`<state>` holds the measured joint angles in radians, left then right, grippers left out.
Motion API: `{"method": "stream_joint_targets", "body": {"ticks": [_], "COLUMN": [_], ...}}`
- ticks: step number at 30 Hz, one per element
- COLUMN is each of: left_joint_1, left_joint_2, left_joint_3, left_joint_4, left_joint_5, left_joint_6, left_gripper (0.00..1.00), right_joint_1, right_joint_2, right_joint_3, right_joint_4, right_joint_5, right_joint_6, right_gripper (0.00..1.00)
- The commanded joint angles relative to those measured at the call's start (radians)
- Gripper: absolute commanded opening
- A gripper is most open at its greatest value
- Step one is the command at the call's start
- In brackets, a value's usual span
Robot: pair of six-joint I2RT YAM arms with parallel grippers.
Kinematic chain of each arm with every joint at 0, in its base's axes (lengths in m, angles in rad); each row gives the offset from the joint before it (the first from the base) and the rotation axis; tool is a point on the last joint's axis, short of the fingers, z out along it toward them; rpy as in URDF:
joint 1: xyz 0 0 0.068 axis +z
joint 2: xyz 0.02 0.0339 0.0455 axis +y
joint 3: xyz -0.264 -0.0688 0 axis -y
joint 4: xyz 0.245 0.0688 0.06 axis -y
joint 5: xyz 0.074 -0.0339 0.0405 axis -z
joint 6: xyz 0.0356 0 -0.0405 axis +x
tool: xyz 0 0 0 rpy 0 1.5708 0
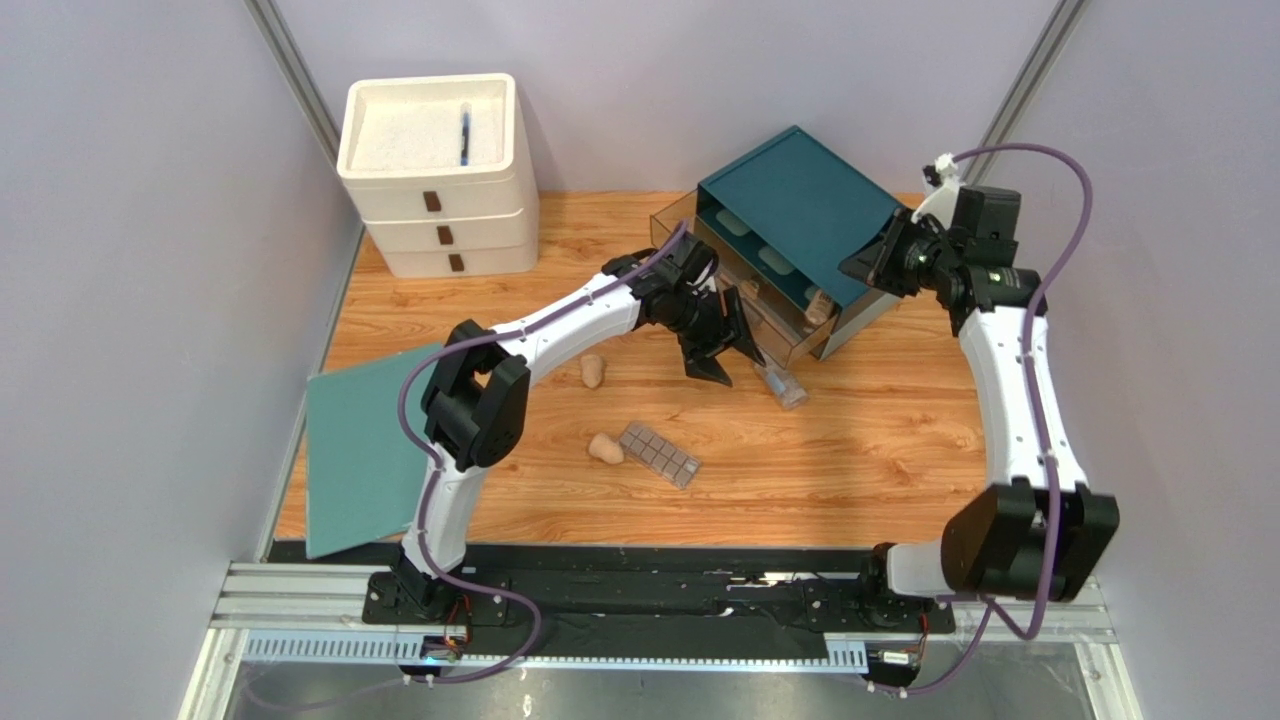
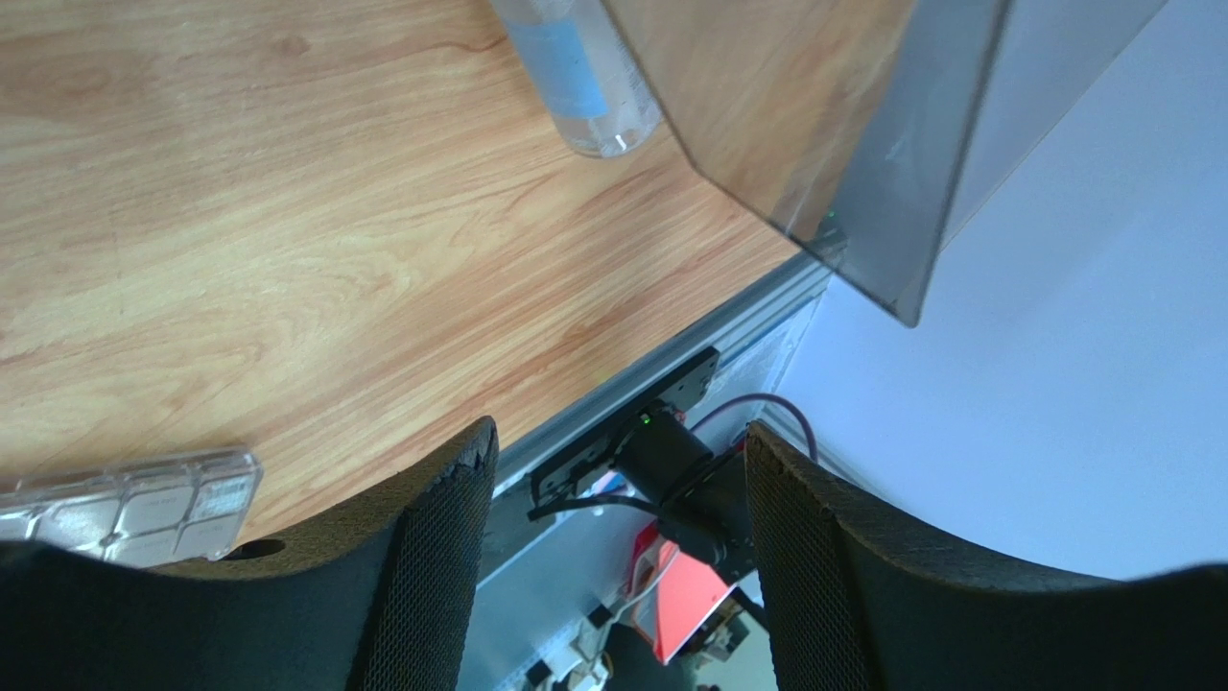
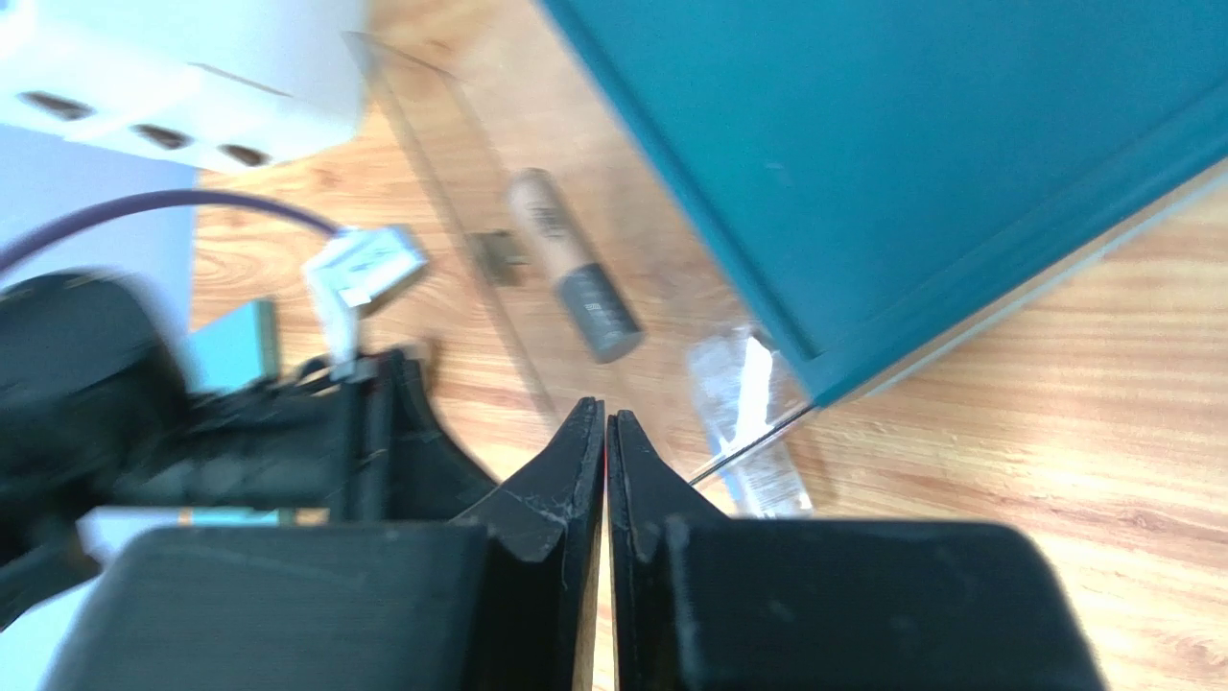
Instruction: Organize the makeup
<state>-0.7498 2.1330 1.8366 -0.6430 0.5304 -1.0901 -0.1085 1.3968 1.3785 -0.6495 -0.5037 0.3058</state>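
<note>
Two beige egg-shaped sponges (image 1: 594,369) (image 1: 606,447) and the gridded palette (image 1: 661,453) lie on the wooden table. The clear bottle (image 1: 781,384) lies just in front of the teal organizer (image 1: 789,203). My left gripper (image 1: 721,353) is open and empty, hovering beside the organizer's pulled-out clear drawer. In its wrist view the gripper (image 2: 620,439) has the bottle (image 2: 577,72) ahead and the palette (image 2: 130,504) at the left. My right gripper (image 1: 875,263) is shut and empty (image 3: 606,418) at the organizer's right edge. The beige tube with grey cap (image 3: 574,267) lies in the clear drawer. The dropper bottle is not in view.
A white stacked drawer unit (image 1: 436,165) stands at the back left. A flat teal sheet (image 1: 368,450) lies at the left table edge. The clear drawer's wall (image 2: 865,144) is close to my left fingers. The teal organizer top (image 3: 937,173) fills the upper right of the right wrist view.
</note>
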Motion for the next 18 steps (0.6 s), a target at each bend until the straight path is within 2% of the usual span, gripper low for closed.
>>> {"method": "stream_joint_targets", "body": {"ticks": [1,2,3,5,6,9,10,12,18], "left_joint_1": [0.023,0.027,0.03,0.049,0.055,0.075,0.079,0.089,0.092], "left_joint_2": [-0.091,-0.097,-0.11,-0.12,-0.13,-0.143,-0.145,-0.143,-0.117], "left_joint_3": [-0.042,-0.062,-0.072,-0.094,-0.1,-0.117,-0.122,-0.126,-0.131], "left_joint_4": [0.017,0.02,0.02,0.022,0.026,0.028,0.026,0.026,0.026], "left_joint_5": [0.014,0.014,0.014,0.017,0.02,0.028,0.031,0.039,0.077], "left_joint_6": [0.036,0.038,0.041,0.047,0.048,0.061,0.067,0.065,0.059], "left_gripper": [0.68,0.68,0.68,0.68,0.68,0.68,0.68,0.68,0.68], "right_joint_1": [0.006,0.007,0.013,0.015,0.015,0.015,0.015,0.018,0.05], "right_joint_2": [-0.169,-0.194,-0.244,-0.291,-0.32,-0.406,-0.421,-0.453,-0.42], "right_joint_3": [-0.048,-0.111,-0.154,-0.235,-0.328,-0.48,-0.518,-0.594,-0.639], "right_joint_4": [0.004,0.002,0.007,0.013,0.019,0.033,0.04,0.056,0.077], "right_joint_5": [-0.071,-0.075,-0.081,-0.093,-0.098,-0.099,-0.101,-0.101,-0.001], "right_joint_6": [-0.025,-0.037,-0.04,-0.059,-0.062,-0.071,-0.068,-0.068,-0.065], "right_gripper": [0.12,0.15,0.25,0.32,0.41,0.5,0.56,0.6,0.68]}}
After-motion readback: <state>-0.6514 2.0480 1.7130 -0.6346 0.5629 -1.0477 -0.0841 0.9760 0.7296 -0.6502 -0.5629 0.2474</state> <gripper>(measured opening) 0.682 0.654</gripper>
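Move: The clear bottle on the table lies roughly 10 cm back from the right hand, some 6 cm to its left and 21 cm below. The open clear drawer's middle is about 12 cm left of that hand, 2 cm ahead and 17 cm lower; the palette is about 21 cm back, 23 cm left and 22 cm down. From the left hand, the bottle is about 5 cm to the right, 2 cm ahead and 10 cm below. The right hand heads for the bottle, first lifting some 3 cm clear of the teal cabinet's near right edge, then drawing back about 14 cm past the drawer corner and sinking some 15 cm from its peak, its nearly shut fingers spreading wide. Meanwhile the left hand, empty and still open, backs off about 5 cm to the left, away from the bottle. ##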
